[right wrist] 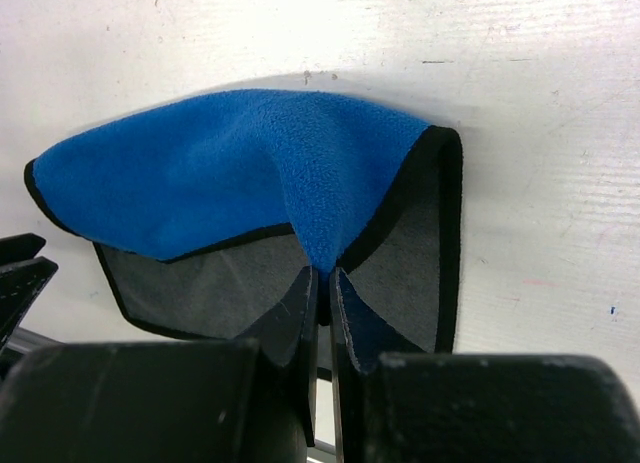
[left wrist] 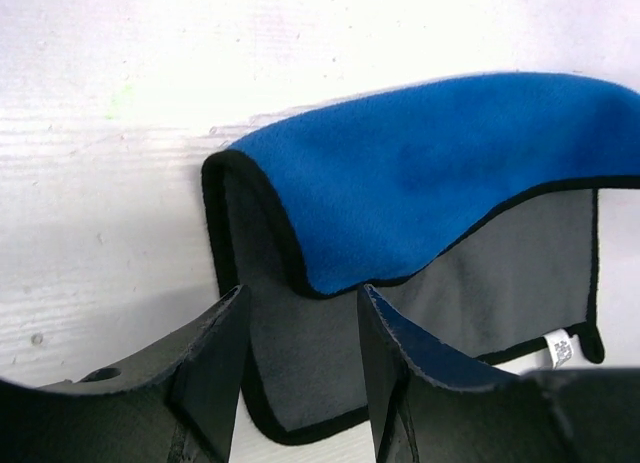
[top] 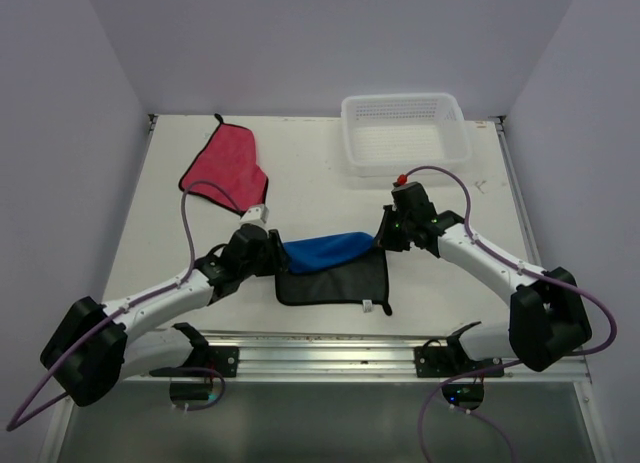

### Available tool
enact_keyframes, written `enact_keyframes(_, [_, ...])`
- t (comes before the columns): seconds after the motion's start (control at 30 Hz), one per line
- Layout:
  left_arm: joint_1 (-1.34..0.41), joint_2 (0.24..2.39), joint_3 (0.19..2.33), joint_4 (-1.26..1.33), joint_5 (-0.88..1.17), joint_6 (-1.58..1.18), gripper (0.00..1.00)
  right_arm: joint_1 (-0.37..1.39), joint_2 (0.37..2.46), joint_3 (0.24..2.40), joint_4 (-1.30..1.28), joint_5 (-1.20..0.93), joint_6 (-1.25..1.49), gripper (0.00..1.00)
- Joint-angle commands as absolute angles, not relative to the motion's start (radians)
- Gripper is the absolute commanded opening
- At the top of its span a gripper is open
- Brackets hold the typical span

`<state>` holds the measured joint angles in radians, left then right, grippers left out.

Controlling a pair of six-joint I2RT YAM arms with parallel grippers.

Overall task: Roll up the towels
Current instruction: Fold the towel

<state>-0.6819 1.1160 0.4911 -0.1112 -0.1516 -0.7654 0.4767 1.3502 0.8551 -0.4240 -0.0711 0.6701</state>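
Note:
The blue towel (top: 325,250) lies in the middle of the table, its blue top edge folded forward over its grey underside (top: 335,281). My right gripper (top: 384,239) is shut on the towel's folded right corner (right wrist: 330,233), the blue cloth pinched between the fingertips (right wrist: 322,273). My left gripper (left wrist: 300,295) stands open at the towel's left end. Its fingers are apart over the grey layer (left wrist: 300,353), just short of the blue fold (left wrist: 440,163), and hold nothing. The pink-red towel (top: 228,168) lies flat at the back left, away from both grippers.
A white mesh basket (top: 403,99) stands at the back right of the table. A small white label (top: 367,305) sticks out at the blue towel's near edge. The metal rail (top: 320,345) with both arm bases runs along the near edge.

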Motion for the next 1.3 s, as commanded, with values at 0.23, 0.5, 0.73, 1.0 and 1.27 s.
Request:
enact_keyframes(0.23, [-0.630,1.206,0.491,0.049,-0.061,-0.730,0.48,0.474,1.358,0.884,-0.396,-0.083,0.661,0.00])
enact_keyframes(0.5, [-0.623,1.246,0.480,0.070,-0.046,-0.733,0.45,0.474,1.361,0.890,-0.397,-0.086,0.660,0.00])
enact_keyframes(0.73, [-0.623,1.249,0.454,0.161,-0.015,-0.712,0.33,0.476,1.364,0.888,-0.396,-0.091,0.661,0.00])
enact_keyframes(1.0, [-0.623,1.259,0.445,0.149,-0.032,-0.713,0.18,0.476,1.361,0.885,-0.397,-0.089,0.663,0.00])
enact_keyframes(1.27, [-0.623,1.238,0.462,0.126,-0.035,-0.704,0.00,0.476,1.355,0.893,-0.402,-0.094,0.664,0.00])
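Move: The loose left corner of the blue towel's upper layer lies just past my left fingertips: about 1 cm ahead, 1 cm to the right and 3 cm below. My right hand holds this layer's other end, some 22 cm to the right of my left hand and 5 cm farther out; the white tag lies 20 cm right and 9 cm back. Seen from my right hand, that loose corner is roughly 21 cm left, 5 cm back and 4 cm lower. I ease my half-open left hand about 1 cm forward and slightly right over the blue towel's loose corner, then sink roughly 2.5 cm in two short steps. With the hand nearly still, I shut the fingers fully and pinch the dark-edged corner. My right hand stays put, keeping its grip on the other end. ##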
